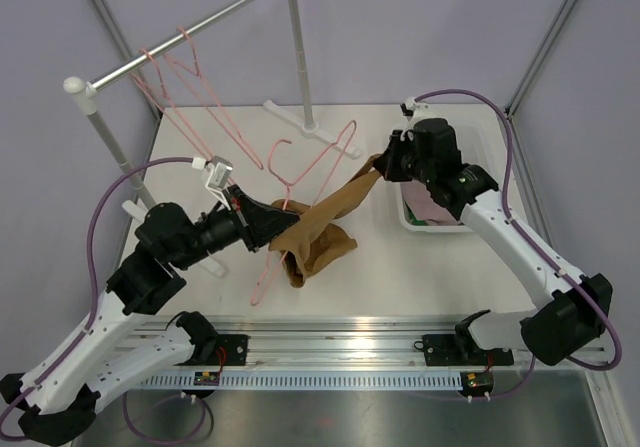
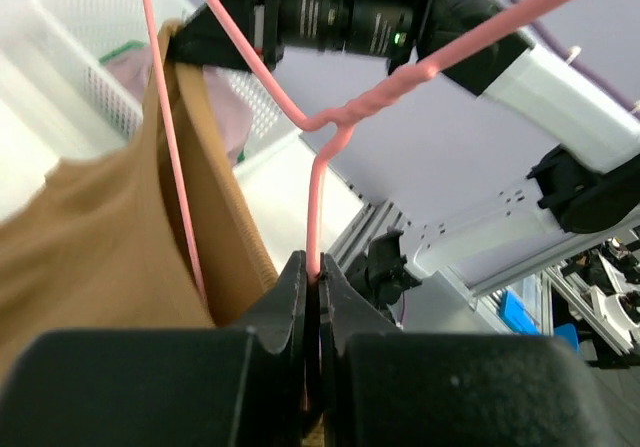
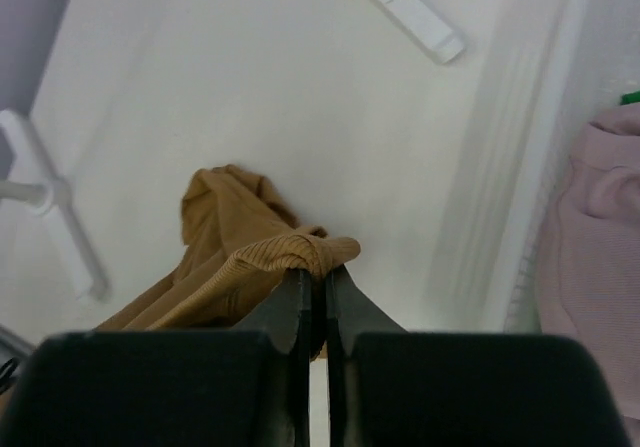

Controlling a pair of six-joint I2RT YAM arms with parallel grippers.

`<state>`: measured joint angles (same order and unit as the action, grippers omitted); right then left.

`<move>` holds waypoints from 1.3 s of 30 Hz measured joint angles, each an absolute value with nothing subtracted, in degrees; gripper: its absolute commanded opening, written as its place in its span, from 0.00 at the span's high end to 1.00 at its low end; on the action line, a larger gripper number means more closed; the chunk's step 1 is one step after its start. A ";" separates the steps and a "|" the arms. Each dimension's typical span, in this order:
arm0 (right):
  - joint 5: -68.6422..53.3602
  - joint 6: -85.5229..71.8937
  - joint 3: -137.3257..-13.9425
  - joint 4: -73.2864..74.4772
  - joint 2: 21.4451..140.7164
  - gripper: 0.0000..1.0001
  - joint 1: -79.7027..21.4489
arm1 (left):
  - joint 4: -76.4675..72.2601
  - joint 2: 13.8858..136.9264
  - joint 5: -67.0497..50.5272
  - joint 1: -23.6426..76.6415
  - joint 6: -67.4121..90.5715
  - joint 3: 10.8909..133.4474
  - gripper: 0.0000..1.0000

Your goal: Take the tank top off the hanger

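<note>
A tan ribbed tank top (image 1: 318, 239) hangs in the air above the white table, still threaded on a pink wire hanger (image 1: 318, 159). My left gripper (image 1: 272, 221) is shut on the hanger's wire, which in the left wrist view rises from between the closed fingertips (image 2: 314, 275) to the hanger's twisted neck (image 2: 350, 117). My right gripper (image 1: 383, 167) is shut on one strap and holds it stretched up and to the right. In the right wrist view the ribbed strap (image 3: 300, 251) folds over the closed gripper (image 3: 324, 275), with the rest of the tank top (image 3: 222, 215) below.
A white basket (image 1: 412, 219) holding pink clothing stands under the right arm, also seen as the basket (image 3: 530, 197) in the right wrist view. A clothes rack (image 1: 190, 27) with more pink hangers (image 1: 190, 82) crosses the back left; its foot (image 1: 300, 122) rests on the table.
</note>
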<state>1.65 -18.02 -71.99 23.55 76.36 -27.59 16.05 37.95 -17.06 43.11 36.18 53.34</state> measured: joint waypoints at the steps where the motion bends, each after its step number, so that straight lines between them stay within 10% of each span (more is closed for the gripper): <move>1: -1.02 -18.59 -71.90 23.44 75.55 1.00 -27.51 | 14.41 38.00 -16.75 43.11 35.94 53.63 1.00; 17: -40.25 -25.69 -67.37 23.79 51.37 0.98 -27.00 | -9.85 66.83 9.80 46.00 11.33 80.14 1.00; 20: -38.85 -25.15 -67.05 26.72 51.51 0.76 -27.11 | -6.39 68.47 17.17 48.23 10.39 80.97 1.00; 24: -31.70 -24.29 -64.42 27.27 55.00 0.01 -30.28 | 0.67 68.64 26.70 51.31 12.95 82.50 1.00; 39: -12.29 -25.98 -61.04 28.25 57.84 0.01 -35.11 | 30.11 88.03 35.73 40.69 31.86 107.50 1.00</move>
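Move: The left hand grips the pink hanger; the rail stretch beyond its middle is about 37 cm ahead, 10 cm left and 15 cm up. The brown tank top droops 7 cm to its right, 10 cm below; two empty hangers hang some 26 cm ahead, 20 cm left. The right hand's drop spot is bare table about 18 cm back, 5 cm right, 25 cm down; the bin sits 25 cm right, 12 cm ahead. Still pinching the brown tank top, the right hand pulls it back about 18 cm and up, then sinks, opens wide and lets go. The left keeps its grip on the pink hanger, lifting it about 17 cm, fingers tilting up, then carries it forward towards the rail, some 25 cm in all, sinking again and swinging counter-clockwise some 55 degrees. ##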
